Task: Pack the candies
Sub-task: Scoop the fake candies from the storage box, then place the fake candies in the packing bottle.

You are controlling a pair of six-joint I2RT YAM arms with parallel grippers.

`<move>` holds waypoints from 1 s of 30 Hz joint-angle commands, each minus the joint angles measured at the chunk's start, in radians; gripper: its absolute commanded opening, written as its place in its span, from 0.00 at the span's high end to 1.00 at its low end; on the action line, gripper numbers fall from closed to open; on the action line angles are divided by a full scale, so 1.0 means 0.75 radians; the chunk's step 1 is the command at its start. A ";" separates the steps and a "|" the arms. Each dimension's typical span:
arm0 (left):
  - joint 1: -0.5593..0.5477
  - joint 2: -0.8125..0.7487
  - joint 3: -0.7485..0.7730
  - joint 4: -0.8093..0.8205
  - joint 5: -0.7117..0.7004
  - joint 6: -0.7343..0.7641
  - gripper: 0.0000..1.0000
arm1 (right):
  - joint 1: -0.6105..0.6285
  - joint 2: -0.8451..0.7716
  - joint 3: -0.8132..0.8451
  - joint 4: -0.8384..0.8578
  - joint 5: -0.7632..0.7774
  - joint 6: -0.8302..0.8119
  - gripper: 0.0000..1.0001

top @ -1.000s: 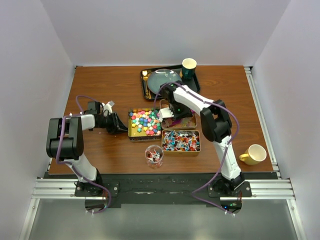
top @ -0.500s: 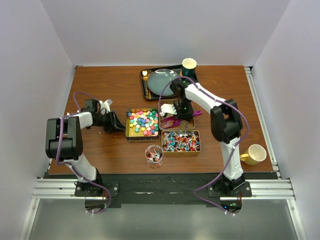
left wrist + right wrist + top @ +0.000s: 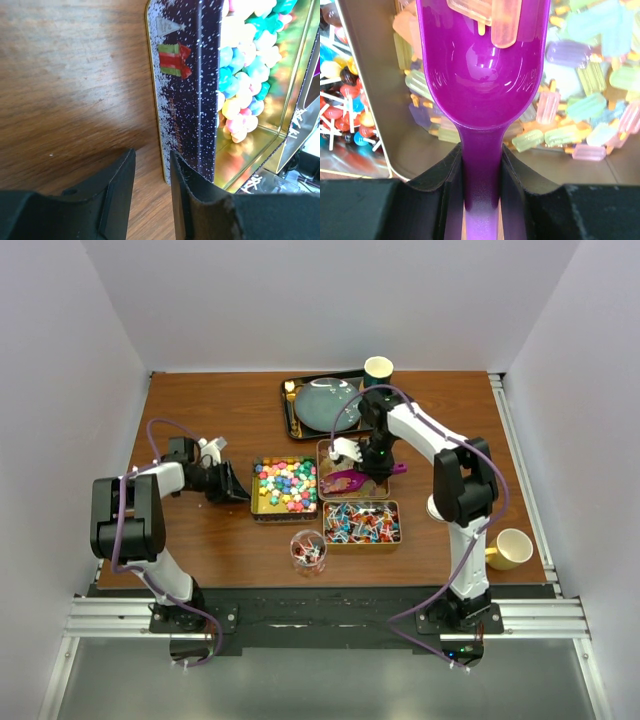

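Note:
The candies lie in three tins: multicoloured stars, pale popsicle-shaped gummies, and wrapped red-blue-white pieces. My right gripper is shut on the handle of the purple scoop. The scoop hangs over the gummy tin and carries a couple of gummies. My left gripper rests low on the wood just left of the star tin's dark snowy wall. It is open, with only bare table between its fingers.
A small glass holding a few candies stands in front of the tins. A black tray with a grey plate and a green cup is at the back. A yellow mug sits near the right front.
My right wrist has turned, keeping the scoop over the gummy tin. My left gripper's jaws have parted a little beside the star tin.

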 commanded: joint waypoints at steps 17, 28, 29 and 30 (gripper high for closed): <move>0.014 -0.029 0.095 -0.014 0.012 0.069 0.54 | -0.122 -0.341 -0.210 0.228 -0.331 0.253 1.00; 0.014 -0.103 0.150 0.011 0.008 0.069 0.41 | 0.087 -0.600 -0.183 0.014 -0.127 0.083 1.00; 0.014 -0.115 0.161 0.009 0.002 0.077 0.42 | 0.140 -0.615 -0.183 -0.047 -0.104 0.075 1.00; 0.014 -0.137 0.183 0.003 -0.033 0.077 0.42 | 0.163 -0.617 -0.167 -0.092 -0.080 0.061 1.00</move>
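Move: About 17 cm back and 15 cm to the left of the right hand, which already holds the purple scoop in the ice-pop candy box, stands the glass storage box. The ice-pop box's middle lies some 5 cm left and 1 cm ahead, the lollipop box 11 cm back and 3 cm left, and the star-candy box 20 cm left and 3 cm back. From the left hand, the storage box is about 12 cm back and 14 cm right. Lifting the loaded scoop out of the ice-pop box, the right hand first slides a centimetre or so to the right, then climbs about 10 cm, drawing back some 4 cm and drifting left towards the storage box. It keeps its grip on the scoop's neck, fingertips swinging left and forward by 15 to 20 degrees. Beside the star-candy box, the left hand edges forward and up a couple of centimetres and opens wider. ##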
